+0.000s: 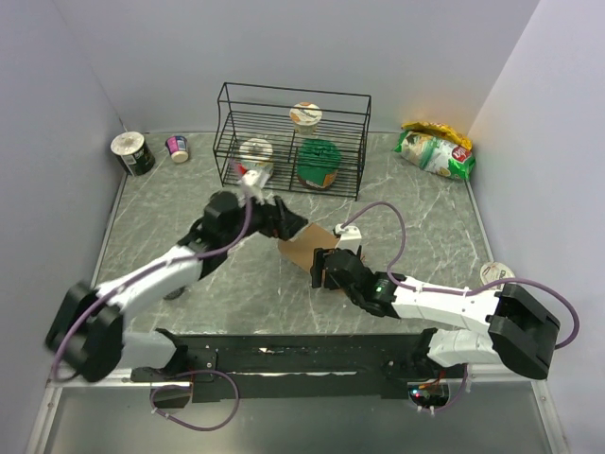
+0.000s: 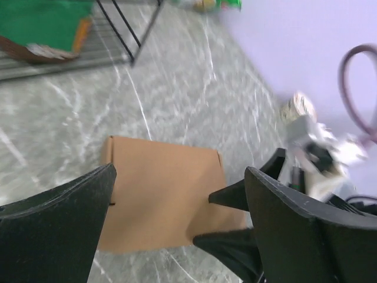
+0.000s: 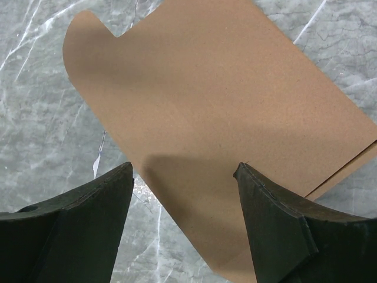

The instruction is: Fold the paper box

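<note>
The paper box (image 1: pixel 304 248) is a flat brown cardboard sheet lying on the marble table between my two arms. In the left wrist view the paper box (image 2: pixel 162 188) lies under my left gripper (image 2: pixel 179 171), which hovers open above it with nothing between its fingers. From the top my left gripper (image 1: pixel 282 219) is at the sheet's far-left side. My right gripper (image 1: pixel 326 270) is at its near-right edge, also open. In the right wrist view the rounded flap of the paper box (image 3: pixel 218 100) spreads under my right gripper (image 3: pixel 182 168). I cannot tell whether any fingertip touches it.
A black wire rack (image 1: pixel 293 137) at the back holds cups and a green bowl (image 1: pixel 318 161). A can (image 1: pixel 132 151) and a small cup (image 1: pixel 178 148) lie at the back left. A snack bag (image 1: pixel 435 149) sits back right, and a cup (image 1: pixel 493 274) by the right wall.
</note>
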{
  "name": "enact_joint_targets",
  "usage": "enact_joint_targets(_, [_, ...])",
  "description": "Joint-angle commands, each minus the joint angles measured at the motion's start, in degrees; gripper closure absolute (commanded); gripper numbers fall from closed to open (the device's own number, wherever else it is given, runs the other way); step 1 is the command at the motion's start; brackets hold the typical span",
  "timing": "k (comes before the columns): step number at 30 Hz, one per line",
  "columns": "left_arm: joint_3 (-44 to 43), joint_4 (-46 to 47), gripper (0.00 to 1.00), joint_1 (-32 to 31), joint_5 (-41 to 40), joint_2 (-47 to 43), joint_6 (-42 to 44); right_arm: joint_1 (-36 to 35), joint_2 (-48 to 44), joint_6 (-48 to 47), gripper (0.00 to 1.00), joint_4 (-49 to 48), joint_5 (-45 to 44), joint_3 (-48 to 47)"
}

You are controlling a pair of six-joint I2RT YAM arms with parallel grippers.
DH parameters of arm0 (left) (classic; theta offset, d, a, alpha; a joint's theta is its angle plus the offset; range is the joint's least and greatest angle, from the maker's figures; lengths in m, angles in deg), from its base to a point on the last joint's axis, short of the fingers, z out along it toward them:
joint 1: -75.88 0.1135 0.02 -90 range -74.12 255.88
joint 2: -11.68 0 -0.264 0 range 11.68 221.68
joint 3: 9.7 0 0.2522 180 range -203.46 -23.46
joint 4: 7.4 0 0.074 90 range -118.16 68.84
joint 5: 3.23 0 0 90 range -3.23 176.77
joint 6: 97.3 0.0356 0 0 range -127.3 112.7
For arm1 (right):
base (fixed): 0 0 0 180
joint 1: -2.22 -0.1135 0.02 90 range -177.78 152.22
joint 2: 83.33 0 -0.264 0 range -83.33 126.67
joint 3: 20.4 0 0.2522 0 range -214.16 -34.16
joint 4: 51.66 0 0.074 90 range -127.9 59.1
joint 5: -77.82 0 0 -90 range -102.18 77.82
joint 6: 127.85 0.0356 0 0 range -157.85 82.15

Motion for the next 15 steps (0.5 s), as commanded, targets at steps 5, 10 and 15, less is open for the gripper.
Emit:
enact_joint_targets(5, [-6.8, -2.3, 0.12, 0.9, 11.5, 19.1, 2.6, 0.3, -0.2, -1.9, 0.22, 1.4, -0.2, 0.7])
enact_joint_targets(10, [-6.1, -0.3, 0.22, 1.0, 10.0, 24.5, 4.7, 0.3, -1.7, -3.8, 0.2, 1.4, 0.3, 0.8])
enact_joint_targets(15, [-5.2, 0.8, 0.4, 1.0, 9.3, 27.4, 6.1, 0.3, -1.9, -4.9, 0.19, 1.6, 1.6, 0.6])
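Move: The folded-up paper box's middle lies about 8 cm to the left hand's right, 2 cm ahead and some 19 cm below. Beyond it on the wire rack, the green tub stands roughly 25 cm ahead of the left hand and 4 cm to its right, the white tub about as far ahead but 8 cm to its left, both some 14 cm below the hand. From the right hand, the box's middle is about 8 cm ahead, 1 cm right and 5 cm below. Down onto the left end of the box comes the left hand, sinking about 14 cm with only some 3 cm of drift to its right early on, and easing off near the end. Its fingers tip downward by roughly 20 degrees and draw in from wide open to about two-thirds, coming close around the narrow side panel; a touch can't be made out. ##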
